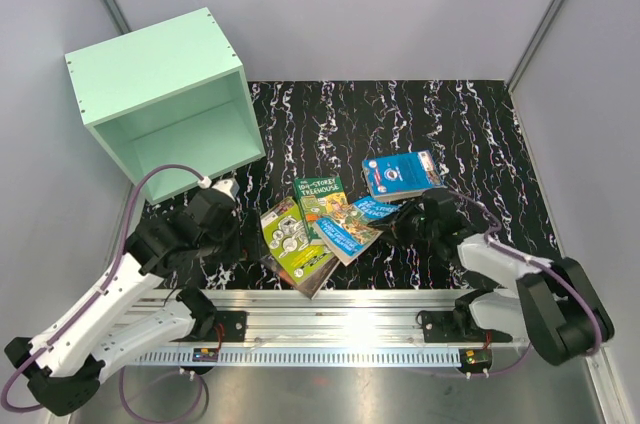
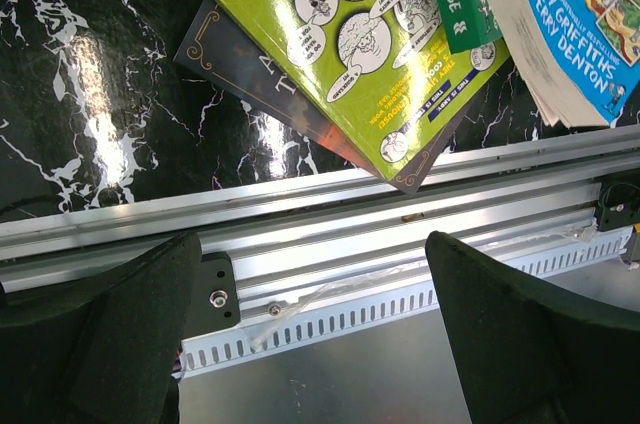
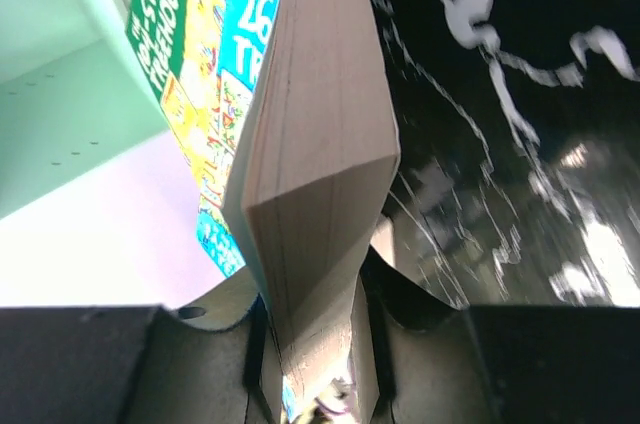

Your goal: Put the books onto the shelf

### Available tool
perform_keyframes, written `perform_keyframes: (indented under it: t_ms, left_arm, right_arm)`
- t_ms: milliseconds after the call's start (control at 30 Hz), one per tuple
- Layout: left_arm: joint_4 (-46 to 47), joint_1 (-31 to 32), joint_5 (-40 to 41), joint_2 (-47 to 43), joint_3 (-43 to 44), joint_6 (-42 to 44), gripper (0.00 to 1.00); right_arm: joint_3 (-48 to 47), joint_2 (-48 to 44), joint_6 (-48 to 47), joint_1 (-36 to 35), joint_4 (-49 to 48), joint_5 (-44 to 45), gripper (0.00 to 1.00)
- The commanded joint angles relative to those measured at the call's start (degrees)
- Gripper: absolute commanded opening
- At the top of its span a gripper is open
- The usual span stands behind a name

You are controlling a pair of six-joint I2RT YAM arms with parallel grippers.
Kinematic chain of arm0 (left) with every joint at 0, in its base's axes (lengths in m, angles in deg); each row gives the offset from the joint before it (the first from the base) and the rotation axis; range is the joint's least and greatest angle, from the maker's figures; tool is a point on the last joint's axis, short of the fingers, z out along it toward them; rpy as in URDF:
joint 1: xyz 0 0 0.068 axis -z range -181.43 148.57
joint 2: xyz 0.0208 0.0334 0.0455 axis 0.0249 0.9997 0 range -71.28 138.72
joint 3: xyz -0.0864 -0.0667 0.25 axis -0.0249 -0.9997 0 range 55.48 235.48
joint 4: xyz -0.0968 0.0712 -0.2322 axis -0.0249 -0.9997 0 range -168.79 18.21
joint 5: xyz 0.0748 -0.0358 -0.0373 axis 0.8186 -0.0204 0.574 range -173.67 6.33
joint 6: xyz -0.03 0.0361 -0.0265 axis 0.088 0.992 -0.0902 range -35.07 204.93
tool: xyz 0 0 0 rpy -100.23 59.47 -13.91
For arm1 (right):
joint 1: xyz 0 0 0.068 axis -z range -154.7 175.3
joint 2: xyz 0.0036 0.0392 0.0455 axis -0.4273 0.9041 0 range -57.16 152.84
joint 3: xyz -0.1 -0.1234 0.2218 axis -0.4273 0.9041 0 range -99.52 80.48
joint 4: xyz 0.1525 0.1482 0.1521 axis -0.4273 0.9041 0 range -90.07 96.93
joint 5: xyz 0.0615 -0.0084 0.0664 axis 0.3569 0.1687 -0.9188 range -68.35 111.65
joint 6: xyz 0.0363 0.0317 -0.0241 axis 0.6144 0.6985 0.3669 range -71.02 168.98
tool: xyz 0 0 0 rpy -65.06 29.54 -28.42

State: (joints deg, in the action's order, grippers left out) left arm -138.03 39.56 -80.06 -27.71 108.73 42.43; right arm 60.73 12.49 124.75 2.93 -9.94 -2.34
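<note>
The mint-green shelf [image 1: 160, 109] stands at the far left, its open face toward the mat. Several books lie mid-mat: a lime-green one [image 1: 293, 240] over a dark one [image 1: 316, 284], the green Storey Treehouse [image 1: 320, 197], a blue-green one [image 1: 345, 229] and a bright blue-orange one [image 1: 402, 175] apart to the right. My right gripper [image 1: 408, 221] is shut on the blue-green book; in the right wrist view its page block [image 3: 320, 144] is pinched between the fingers [image 3: 235, 319]. My left gripper [image 2: 312, 274] hangs open over the near rail, left of the pile, holding nothing.
An aluminium rail [image 1: 330, 309] runs along the near edge of the black marbled mat [image 1: 400, 114]; the dark book's corner overhangs it. Grey walls close in on both sides and the back. Both arm bases sit on the rail.
</note>
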Motion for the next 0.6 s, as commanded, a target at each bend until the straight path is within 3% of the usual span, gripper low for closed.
perform_keyframes:
  t_ms: [0,133,233,433,567]
  left_arm:
    - [3.48,0.23,-0.88,-1.03,0.1,0.75,0.99]
    - [10.31,0.23,-3.35,-0.68,-1.04,0.84,0.99]
    - [17.94,0.23,-10.63,0.11,-2.1,1.45,0.99]
    - [34.03,0.32,-21.97,3.17,-4.65,1.19,0.99]
    - [39.95,0.23,-26.9,7.3,-5.88,0.67,0.99]
  right_arm:
    - [-5.03,-9.05,-7.82,-0.83,19.4,2.01,0.21]
    - [-9.68,-16.2,-10.81,-0.83,28.23,2.37,0.1]
    - [-11.71,-17.7,-11.69,-0.75,30.34,-0.7,0.0]
    - [-17.33,-15.42,-13.62,-0.74,26.48,-13.43,0.0]
    - [-19.45,-13.93,-12.58,-0.74,20.97,-17.75,0.0]
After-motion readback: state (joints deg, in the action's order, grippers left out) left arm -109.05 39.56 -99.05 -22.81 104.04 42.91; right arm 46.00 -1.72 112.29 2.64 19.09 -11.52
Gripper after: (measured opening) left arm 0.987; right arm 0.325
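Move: The left gripper, empty and wide open, has the 26-Storey book about 23 cm to its right, 9 cm ahead and 12 cm below. The yellow-green book lies nearer, some 10 cm right, 7 cm ahead and 16 cm down. From the right hand, which already grips that 26-Storey book, the left gripper is about 30 cm left, 11 cm back and 11 cm higher; the green book is 14 cm left and 4 cm ahead, the blue book 5 cm right and 12 cm ahead, both roughly 5 cm lower. Keeping its pinch on the edge of the 26-Storey book, the right hand lifts it about 9 cm above the other books while drawing back some 3.5 cm, and from midway turns it mostly counter-clockwise, by roughly 15 degrees in all. The left hand sweeps about 10 cm right over the yellow-green book, with a little rise and reach forward, towards the held book, rolling and swinging its open fingers some 25 degrees to point more to the right, without reaching the book yet. ##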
